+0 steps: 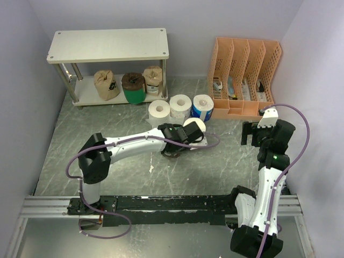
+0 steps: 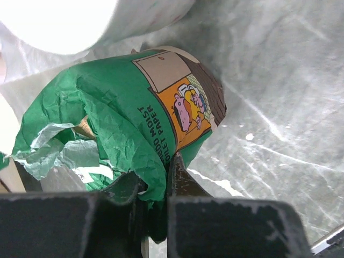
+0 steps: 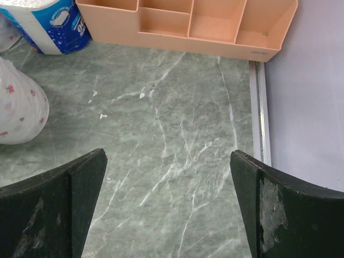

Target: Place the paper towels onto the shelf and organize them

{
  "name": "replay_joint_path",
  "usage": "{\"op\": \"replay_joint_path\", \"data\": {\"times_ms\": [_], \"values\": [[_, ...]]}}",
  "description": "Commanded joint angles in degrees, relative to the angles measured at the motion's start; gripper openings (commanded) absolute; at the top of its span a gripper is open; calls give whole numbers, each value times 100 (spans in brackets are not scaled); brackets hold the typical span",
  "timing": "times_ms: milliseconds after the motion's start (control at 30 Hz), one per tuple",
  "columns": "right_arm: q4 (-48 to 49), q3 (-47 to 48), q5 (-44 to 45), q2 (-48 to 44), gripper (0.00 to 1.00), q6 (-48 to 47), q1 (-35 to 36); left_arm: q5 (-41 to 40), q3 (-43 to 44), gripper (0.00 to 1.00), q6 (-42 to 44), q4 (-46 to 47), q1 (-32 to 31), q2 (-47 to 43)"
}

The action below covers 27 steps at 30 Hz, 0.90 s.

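Observation:
My left gripper [image 1: 177, 144] is shut on the crumpled wrapper of a green-wrapped toilet paper roll [image 2: 150, 107], which has an orange label and a brown end. In the top view this roll [image 1: 172, 153] shows low under the gripper, mid-table. A white roll [image 1: 194, 128] sits right beside the gripper. Two white rolls [image 1: 159, 110] [image 1: 180, 105] and a blue-printed roll [image 1: 202, 107] stand in a row behind. The shelf [image 1: 107, 45] at the back left holds two tan rolls [image 1: 106, 84] [image 1: 153, 79] and a green one [image 1: 133, 88] on its lower board. My right gripper [image 1: 250, 134] is open and empty.
An orange slotted file organizer [image 1: 244, 75] stands at the back right, just beyond my right gripper; its base [image 3: 188, 27] fills the top of the right wrist view. A metal rail [image 1: 161, 204] runs along the near edge. Walls close in on both sides.

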Motion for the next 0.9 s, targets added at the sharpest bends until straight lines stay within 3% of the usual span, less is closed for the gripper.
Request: {"op": "replay_joint_path", "data": {"times_ms": [0,67,233,533,733,867], "values": [[-31,129,-60,-67,100,-56,-7,-739,263,7,-284,-479,443,-155],[-38,122,-75,-65,100,-64,-7,-695,236,7,-197,-760,706,-144],[-38,135,-80,-80,100,-64,-7,-1540,-177,7,-167,-807,1355,-173],[-35,126,-69,-47,100,-67,-7,-1783,-102,7,228,173,2633,-794],[-25,126,-52,-23,100,-73,-7,-1439,269,7,825,894,3166,-852],[-29,126,-29,-18,100,-57,-7,-1498,-72,7,1434,1938,3454,-975]]}}
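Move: The left hand already pinches the green paper of the wrapped roll. The brown-and-green roll in the shelf's lower row is about 30 cm ahead and 21 cm to its left, near its own height. The left kraft roll is roughly 13 cm left of that one, the right kraft roll some 10 cm right. A floral white roll stands 8 cm ahead and 9 cm right of the left hand. From the right hand, the brown-and-green roll is about 22 cm ahead, 63 cm left, 10 cm lower. Keeping its pinch on the green wrapping, the left hand sweeps left and forward towards the shelf's lower row, away from the floral white roll. It stays level for the first half, then climbs about 8 cm while still heading forward. The wrist swings some 35 degrees counter-clockwise, and late on the fingertips tip up and outward towards the shelf. ##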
